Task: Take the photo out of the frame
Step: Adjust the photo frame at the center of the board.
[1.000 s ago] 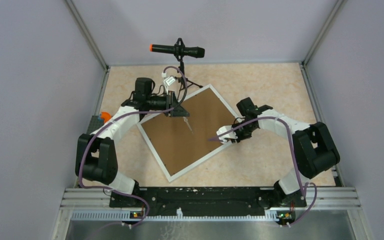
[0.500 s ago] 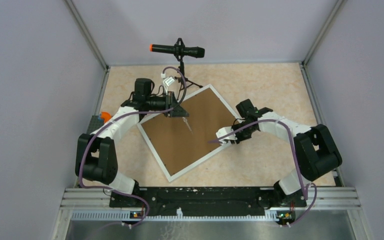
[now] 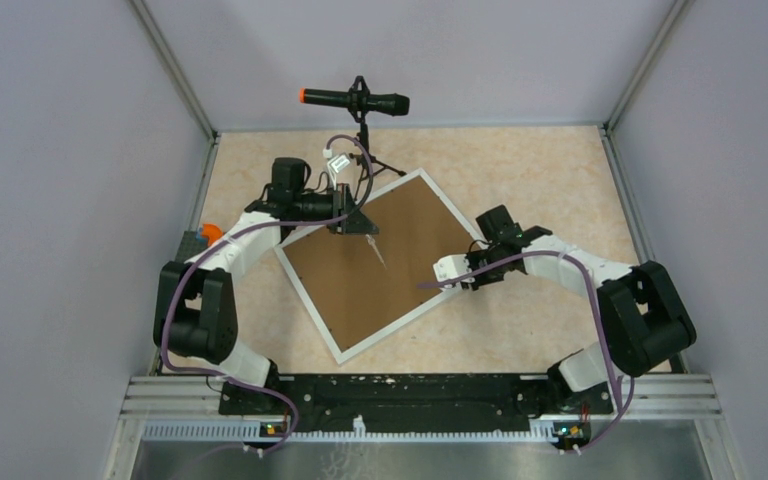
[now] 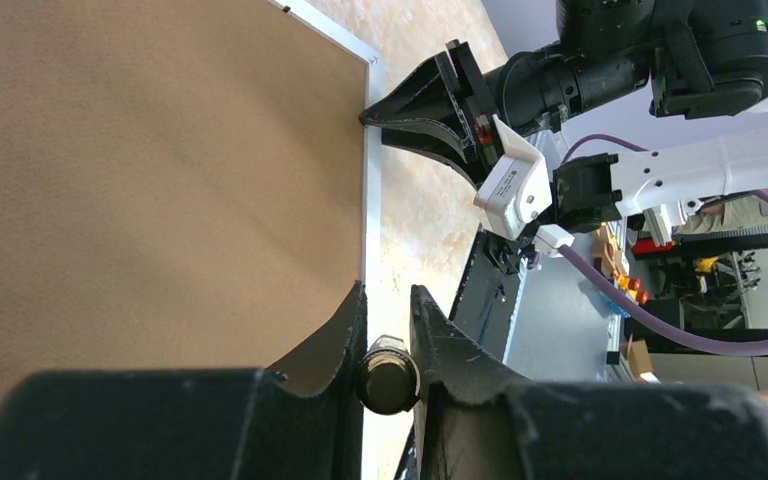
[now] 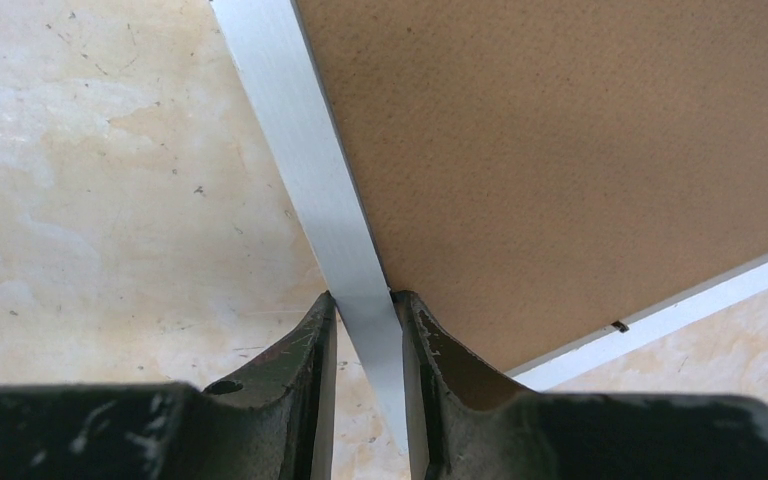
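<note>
The frame (image 3: 415, 306) lies face down and turned like a diamond, its brown backing board (image 3: 380, 280) up inside a white border. The photo is hidden under that board. My right gripper (image 3: 472, 268) is shut on the border of the frame's right edge. In the right wrist view the white strip (image 5: 325, 180) runs between the two fingers of that gripper (image 5: 365, 310). My left gripper (image 3: 353, 222) hangs over the board's upper left, shut on a silvery pointed tool (image 3: 374, 244). In the left wrist view the tool's round end (image 4: 388, 375) sits between the fingers of the left gripper (image 4: 388, 300).
A black microphone (image 3: 355, 100) on a small tripod stands at the back, just beyond the frame's top corner. An orange and grey object (image 3: 206, 233) sits at the table's left edge. A small metal tab (image 5: 617, 326) shows on the frame's lower border.
The right arm's elbow has swung right and down, and its gripper has turned slightly on the frame's edge. Frame and left gripper stay where they were.
</note>
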{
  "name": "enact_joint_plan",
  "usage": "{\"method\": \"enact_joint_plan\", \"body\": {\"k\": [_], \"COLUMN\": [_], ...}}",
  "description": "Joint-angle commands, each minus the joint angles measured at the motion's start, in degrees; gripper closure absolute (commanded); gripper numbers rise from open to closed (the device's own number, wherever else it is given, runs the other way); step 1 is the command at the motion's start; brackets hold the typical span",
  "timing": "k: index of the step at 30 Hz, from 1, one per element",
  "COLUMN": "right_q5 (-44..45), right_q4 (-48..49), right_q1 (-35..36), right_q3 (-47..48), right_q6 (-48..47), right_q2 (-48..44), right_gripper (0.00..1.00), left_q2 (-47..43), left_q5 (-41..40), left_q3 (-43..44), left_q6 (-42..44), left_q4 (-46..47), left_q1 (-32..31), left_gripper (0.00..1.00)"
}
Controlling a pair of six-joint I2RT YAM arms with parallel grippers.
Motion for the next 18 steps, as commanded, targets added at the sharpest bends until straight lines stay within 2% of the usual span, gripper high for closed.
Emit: {"method": "enact_joint_plan", "body": {"k": [1,5,7,8,10,13,18], "right_q5": [3.16,4.30,3.64,3.33,3.11,2.82,-1.61], "right_q4": [5.31,6.02,5.00,4.42,5.01,4.97,-0.72], "right_q1": [0.48,0.49,0.47,0.45,0.44,0.48,0.49], "right_q3": [-0.90,-1.42,-1.23,-1.23,-1.68,-1.71,1.67], "right_q6": [1.56,1.63,1.54,0.80,0.59,-0.60,-3.10], "right_q2": [-1.81,-2.78,-3.45,-3.90,-4.94,-5.97,-3.65], "right_gripper": [1.00,1.00,0.74,0.57,0.40,0.34,0.37], "left_q2": [0.12,0.66,0.77,0.77,0.69,0.59,0.90], "left_q5": [0.32,0.31,0.30,0.34,0.30,0.34,0.79], "left_q3": [-0.31,0.00,0.04,-0.03,-0.21,-0.40,-0.05], "left_q6": [-0.07,0.14,0.14,0.20,0.27,0.23,-0.04], "left_q4": [2.51,2.16,2.09,2.06,2.14,2.38,2.61], "left_q1": [0.34,0.32,0.36,0.36,0.34,0.35,0.31], "left_gripper": [1.00,1.00,1.00,1.00,1.00,1.00,1.00]}}
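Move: The right hand's pads already straddle the white strip of the photo frame's near-right side; the frame's middle lies about 17 cm to this hand's left and 4 cm ahead, at about its height. The frame's right corner is some 4 cm right and 3 cm ahead, and the microphone stand roughly 24 cm ahead and 20 cm left, its middle higher. From the left hand, the frame's middle is about 15 cm below, 6 cm back and 1 cm right. The right hand at first keeps its pinch on the strip close to the frame's right corner, barely creeping forward, then opens its fingers from about a quarter to two thirds wide and lets go. As they part it lifts about 2 cm and eases 1 cm forward, the fingertips swinging forward by some 5 degrees, so that the pads come clear of the strip and stay above it, one on either side. ##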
